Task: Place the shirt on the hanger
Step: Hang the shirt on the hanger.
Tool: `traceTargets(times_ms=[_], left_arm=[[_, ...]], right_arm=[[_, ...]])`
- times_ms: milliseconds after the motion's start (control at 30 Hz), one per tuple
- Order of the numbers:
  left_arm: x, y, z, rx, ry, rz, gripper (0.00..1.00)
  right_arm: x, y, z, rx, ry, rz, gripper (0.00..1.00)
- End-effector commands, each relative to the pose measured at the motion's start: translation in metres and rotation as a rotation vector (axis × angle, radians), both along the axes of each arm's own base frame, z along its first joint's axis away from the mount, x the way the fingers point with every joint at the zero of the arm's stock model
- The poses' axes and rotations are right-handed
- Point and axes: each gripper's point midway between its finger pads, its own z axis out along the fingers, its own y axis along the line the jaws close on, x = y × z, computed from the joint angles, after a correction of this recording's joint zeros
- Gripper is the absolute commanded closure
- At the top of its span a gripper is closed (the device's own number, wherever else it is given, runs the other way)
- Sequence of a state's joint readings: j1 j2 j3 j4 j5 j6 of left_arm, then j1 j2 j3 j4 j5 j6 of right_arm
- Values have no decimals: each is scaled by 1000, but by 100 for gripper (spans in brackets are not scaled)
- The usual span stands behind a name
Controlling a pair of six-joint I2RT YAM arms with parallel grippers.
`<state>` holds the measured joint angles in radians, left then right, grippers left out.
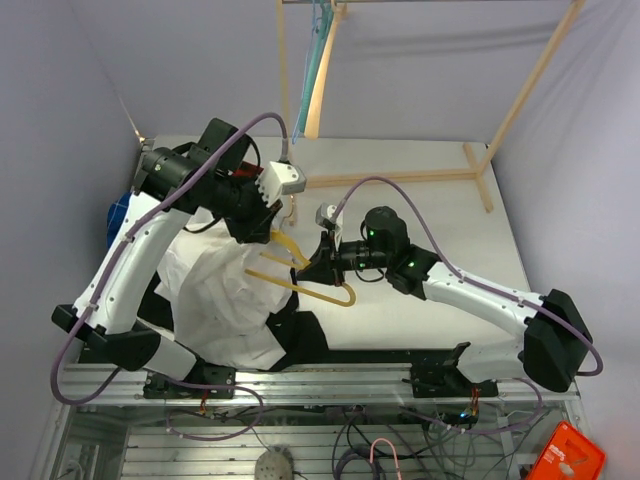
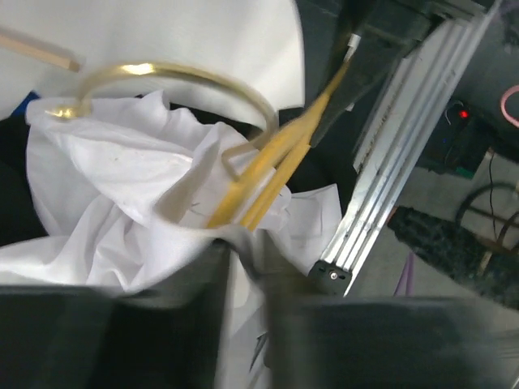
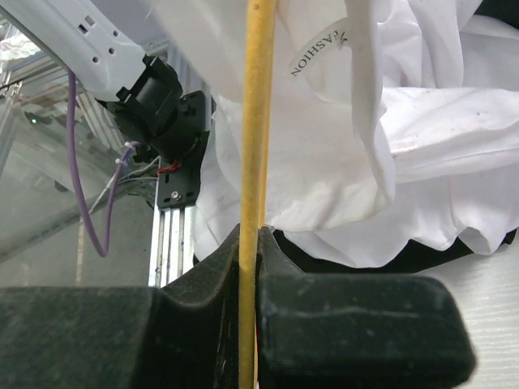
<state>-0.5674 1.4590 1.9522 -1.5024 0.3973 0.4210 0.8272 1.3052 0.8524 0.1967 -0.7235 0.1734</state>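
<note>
The white shirt point(image 1: 215, 295) lies bunched on the table's near left, partly over a black mat. The yellow hanger point(image 1: 300, 285) is held in the air over its right edge, with the hook point(image 1: 290, 212) pointing away from me. My right gripper point(image 1: 303, 270) is shut on one of the hanger's thin rods, which runs straight up between the jaws point(image 3: 250, 235) in the right wrist view, with the shirt point(image 3: 422, 162) behind it. My left gripper point(image 1: 268, 232) hovers by the hook. In its blurred wrist view the jaws point(image 2: 243, 251) stand close together with a fold of shirt point(image 2: 113, 186) between them, just below the hanger point(image 2: 268, 174).
A wooden rack point(image 1: 480, 170) stands at the back of the table, with a teal hanger point(image 1: 318, 40) hung on it. A blue object point(image 1: 118, 215) sits at the left edge. The aluminium rail point(image 2: 405, 138) runs along the near edge.
</note>
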Motion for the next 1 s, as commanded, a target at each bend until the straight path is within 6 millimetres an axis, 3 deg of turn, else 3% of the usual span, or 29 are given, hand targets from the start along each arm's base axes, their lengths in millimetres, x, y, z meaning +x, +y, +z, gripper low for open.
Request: traceTargets(times_ms=[0,67,167,267,333,400,500,667,800,833,967], left_arm=[[-13,-29,11,-98,50,-95,53],[-19,-35,18,-109,50,-101,5],[1,-16,50,-68,-168,-33,2],[37,30,105,-6,-499,190,2],[42,66,131,48,-680,292,2],[35,95,135,125,-768,329,2],[20,121,107,266,-701,308,2],[-18,143,55,357,-573,211,1],[-33,169,-18,548,-449,153,1],[-36,169,-28,552,-433,141,1],[-37,154,-33,464,-439,113,1]], right_arm=[[-6,12,24,89,-99,53,100],[-6,12,22,101,-103,50,100],[-4,9,14,82,-101,34,100],[0,4,6,65,-99,4,100],[4,-1,3,59,-96,-18,100],[10,-6,1,52,-98,-51,100],[21,-14,-2,33,-98,-112,100],[39,-26,-3,27,-102,-200,100],[41,-29,-1,42,-93,-209,100],[42,-29,0,43,-92,-209,100],[41,-26,0,48,-83,-194,100]])
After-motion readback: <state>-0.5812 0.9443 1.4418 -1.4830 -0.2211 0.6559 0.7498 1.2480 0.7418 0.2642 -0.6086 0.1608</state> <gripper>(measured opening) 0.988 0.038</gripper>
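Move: The left gripper holds the white shirt's edge on the yellow hanger, with the hanger neck about 5 cm to its right and nearly level. The shirt's loose body lies some 8 cm to the left gripper's left, straight below, roughly 25 cm down. The black cloth is about 9 cm back, 11 cm right and 28 cm down. From the right gripper, shut on the hanger's right shoulder, the shirt body is about 19 cm left, 3 cm farther out and 18 cm down. Open the left gripper wide to let go of the shirt edge, lift it about 12 cm clear of the hanger and carry it left, roughly 16 cm in all, then drop it steeply beside the loose shirt, jaws open, swinging the fingers from rightward-down to forward-down. Keep the right grip on the hanger and ease it forward and right, sinking slightly. ##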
